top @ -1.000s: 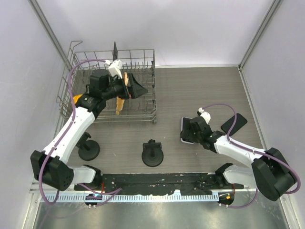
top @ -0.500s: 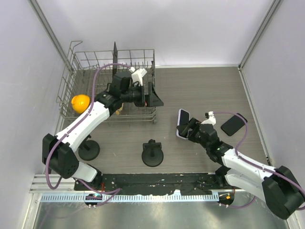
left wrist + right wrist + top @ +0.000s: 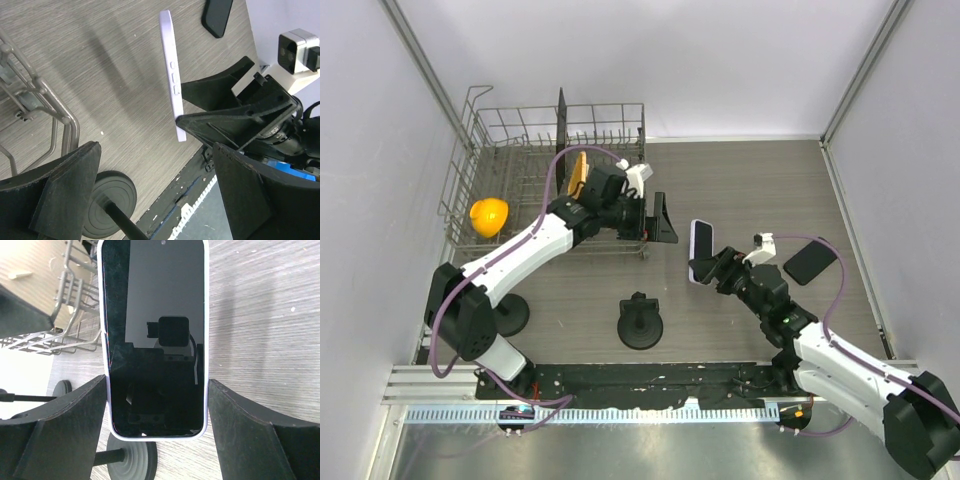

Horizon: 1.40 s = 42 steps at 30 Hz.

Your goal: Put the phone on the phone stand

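My right gripper (image 3: 712,266) is shut on the white-edged phone (image 3: 700,243) and holds it on edge above the table, right of the black phone stand (image 3: 640,322). In the right wrist view the phone (image 3: 154,335) has its dark screen facing the camera between the fingers (image 3: 260,435), with the stand's round base (image 3: 132,460) below. My left gripper (image 3: 663,220) is open and empty at the rack's right end, just left of the phone. In the left wrist view it (image 3: 155,200) faces the phone's edge (image 3: 172,75), with the stand (image 3: 107,202) between its fingers.
A wire dish rack (image 3: 520,150) at the back left holds an orange object (image 3: 488,215) and a wooden utensil (image 3: 578,170). A second black phone (image 3: 810,260) lies right of the right gripper. Another round stand (image 3: 505,315) sits near the left arm's base.
My right gripper has lifted the phone off the table, turned it on edge and moved it slightly left. My left arm has swung right, out of the rack, towards the phone.
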Motion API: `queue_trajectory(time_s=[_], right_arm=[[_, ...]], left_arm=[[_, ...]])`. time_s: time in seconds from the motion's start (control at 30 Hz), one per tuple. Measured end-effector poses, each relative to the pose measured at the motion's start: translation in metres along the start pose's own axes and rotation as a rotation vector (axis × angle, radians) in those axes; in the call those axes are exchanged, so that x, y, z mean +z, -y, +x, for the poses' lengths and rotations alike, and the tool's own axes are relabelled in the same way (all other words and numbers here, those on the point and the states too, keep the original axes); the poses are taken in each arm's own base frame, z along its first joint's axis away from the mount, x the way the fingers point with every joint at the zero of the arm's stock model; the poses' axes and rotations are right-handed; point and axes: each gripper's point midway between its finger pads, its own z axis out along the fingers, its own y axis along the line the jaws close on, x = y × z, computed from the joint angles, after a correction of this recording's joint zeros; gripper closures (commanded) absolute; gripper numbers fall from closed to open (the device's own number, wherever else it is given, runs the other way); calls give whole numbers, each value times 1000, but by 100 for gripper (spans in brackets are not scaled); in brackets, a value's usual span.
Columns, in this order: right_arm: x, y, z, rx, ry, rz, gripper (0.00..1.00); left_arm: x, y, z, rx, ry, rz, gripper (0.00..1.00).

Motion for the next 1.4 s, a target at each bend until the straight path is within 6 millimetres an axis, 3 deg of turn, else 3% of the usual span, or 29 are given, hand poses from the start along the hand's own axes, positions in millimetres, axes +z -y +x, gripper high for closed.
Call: queue_trajectory(time_s=[0.17,0.3,0.63,0.73,0.93,1.13,1.23,1.3,1.37,1.4], right_arm=[[-1,-16,-5,-25,-10,-54,99],[-1,-27,-5,-26,-25,-91,99],[-5,-47,18,-46,-106,-156,99],[-7,-58,22,-57,-116,-180,99],[-8,-78,28,-71,-121,-219,99],[-5,-85,35,-90,-129,-217,99],[-4,-85,38,-101,-134,-209,99],[-3,-87,39,-109,-132,-207,99],[-3,-86,40,-128,-136,-201,95],[-2,-84,41,-136,-139,-196,85]], left_arm=[[2,1,0,10,11,-10,0],[4,3,-2,16,23,-9,7],[9,3,-2,16,21,-7,11],[10,2,-1,13,18,-9,17],[12,1,0,8,13,-10,40],[13,3,3,6,-3,5,60],[15,3,5,6,-12,8,73],[17,2,7,6,-18,8,87],[17,4,8,-6,-25,18,99],[17,7,9,-6,-29,26,100]])
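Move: The left gripper hangs open and empty, with the phone's middle about 11 cm to its right, 1 cm ahead and 4 cm below. The phone stand is some 10 cm back from that gripper, 4 cm left and 15 cm below. The right gripper already holds the phone by its lower end, its middle about 5 cm ahead and 1 cm higher; from there the left fingers are 5 cm forward, 11 cm left and 5 cm up. Carry the phone leftward about 8 cm with the right gripper, rising and drawing back some 3 cm each and turning it 15 degrees counter-clockwise, into the left gripper's open jaws; keep hold of its long edges. Keep the left hand nearly still, easing slightly right and down, then close its fingers to pinch the phone's upper part across its thickness. ##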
